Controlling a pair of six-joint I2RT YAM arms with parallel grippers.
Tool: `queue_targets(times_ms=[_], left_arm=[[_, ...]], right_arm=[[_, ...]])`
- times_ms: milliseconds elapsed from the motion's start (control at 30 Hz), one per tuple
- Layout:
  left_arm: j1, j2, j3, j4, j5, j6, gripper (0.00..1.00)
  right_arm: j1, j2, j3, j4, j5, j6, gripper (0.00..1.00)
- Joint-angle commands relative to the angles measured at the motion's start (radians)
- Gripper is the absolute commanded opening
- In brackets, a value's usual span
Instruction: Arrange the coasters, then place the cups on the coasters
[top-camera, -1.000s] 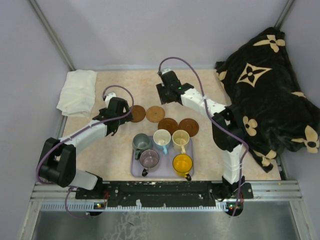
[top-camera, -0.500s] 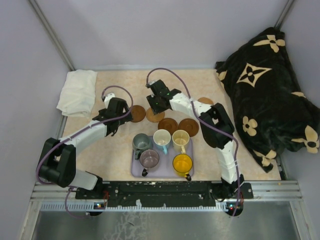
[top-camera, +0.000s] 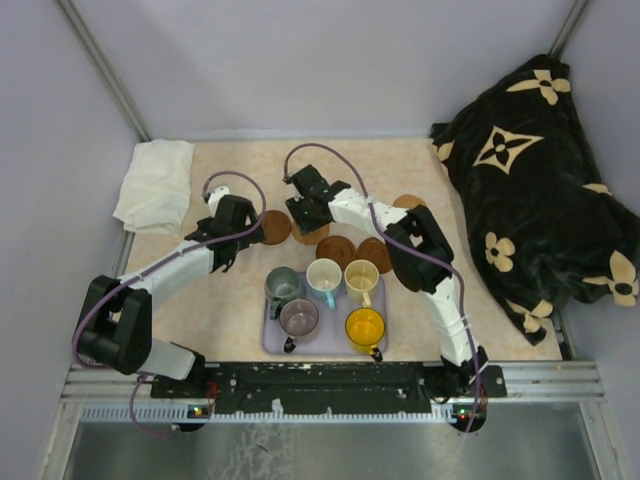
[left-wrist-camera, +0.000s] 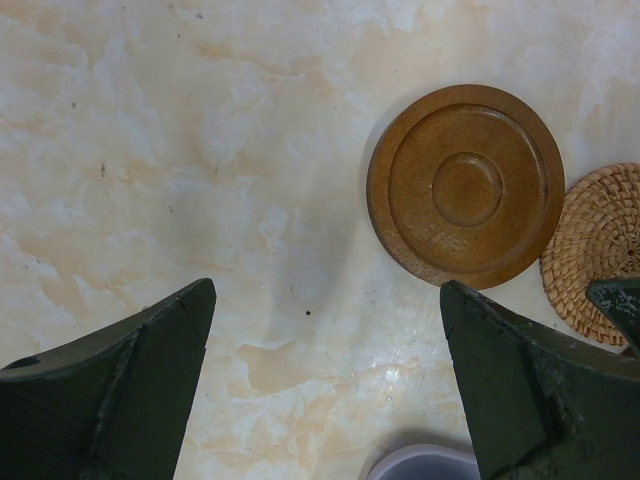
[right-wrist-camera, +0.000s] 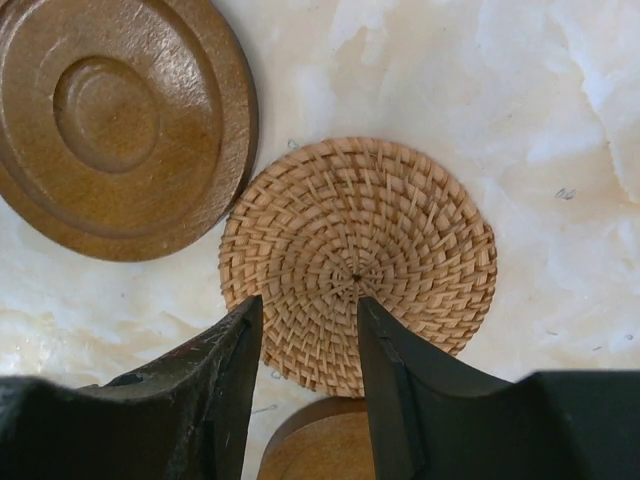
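Five coasters lie behind the tray: a dark wooden coaster (top-camera: 275, 227) (left-wrist-camera: 465, 185) (right-wrist-camera: 120, 120), a woven one (top-camera: 313, 236) (right-wrist-camera: 358, 250) (left-wrist-camera: 600, 250), two dark ones (top-camera: 337, 250) (top-camera: 376, 256), and a tan one (top-camera: 408, 202) further back. My right gripper (top-camera: 307, 213) (right-wrist-camera: 308, 305) hovers over the woven coaster, jaws narrowly open, nothing between them. My left gripper (top-camera: 243, 228) (left-wrist-camera: 328, 290) is wide open over bare table, left of the wooden coaster. The cups stand on the tray: grey-green (top-camera: 282, 285), white (top-camera: 324, 274), cream (top-camera: 361, 275), mauve (top-camera: 298, 318), yellow (top-camera: 365, 327).
The lavender tray (top-camera: 270, 345) sits at the front centre; its corner (left-wrist-camera: 420, 462) shows under the left gripper. A folded white cloth (top-camera: 155, 185) lies at the back left. A black flower-patterned blanket (top-camera: 530, 180) is heaped along the right side.
My right arm has swung left and nearer, from the back centre to over the woven coaster, uncovering the tan coaster behind it. Its jaws narrowed slightly. The left arm has not moved.
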Motion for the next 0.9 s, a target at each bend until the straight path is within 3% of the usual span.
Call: queue_targets(times_ms=[0,267,867], left_arm=[[0.010,0.007,0.005,0.002,-0.003,0.002,0.99],[0.014,0.001,0.006,-0.002,-0.008,0.002,0.99],[0.013,0.019,0.007,0.011,0.018,0.005,0.99]], right_arm=[[0.008,0.041,0.059,-0.063,0.076,0.010,0.44],[-0.056,0.067,0.039,-0.136,0.202,0.088,0.44],[-0.285,-0.025,-0.074,-0.092,0.295,0.129,0.44]])
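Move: The right fingertips are down at the left woven coaster; its middle lies about 2 cm ahead of the hand and 1 cm below. The woven coaster it is to join lies some 10 cm ahead and 27 cm right. The left brown coaster is about 10 cm left and 1 cm ahead, the middle brown one 5 cm back and 7 cm right, the right brown one 6 cm back and 19 cm right. From the left hand the woven coaster being moved lies roughly 17 cm right, 5 cm ahead and 5 cm below. Keep the right fingertips bearing on the near part of the weave and drag the left woven coaster right and forward over the table towards the other woven one, about 15 cm right and 9 cm forward. Start slowly, then speed up, staying level and turning the hand some 30 degrees clockwise; leave the fingers half open. ##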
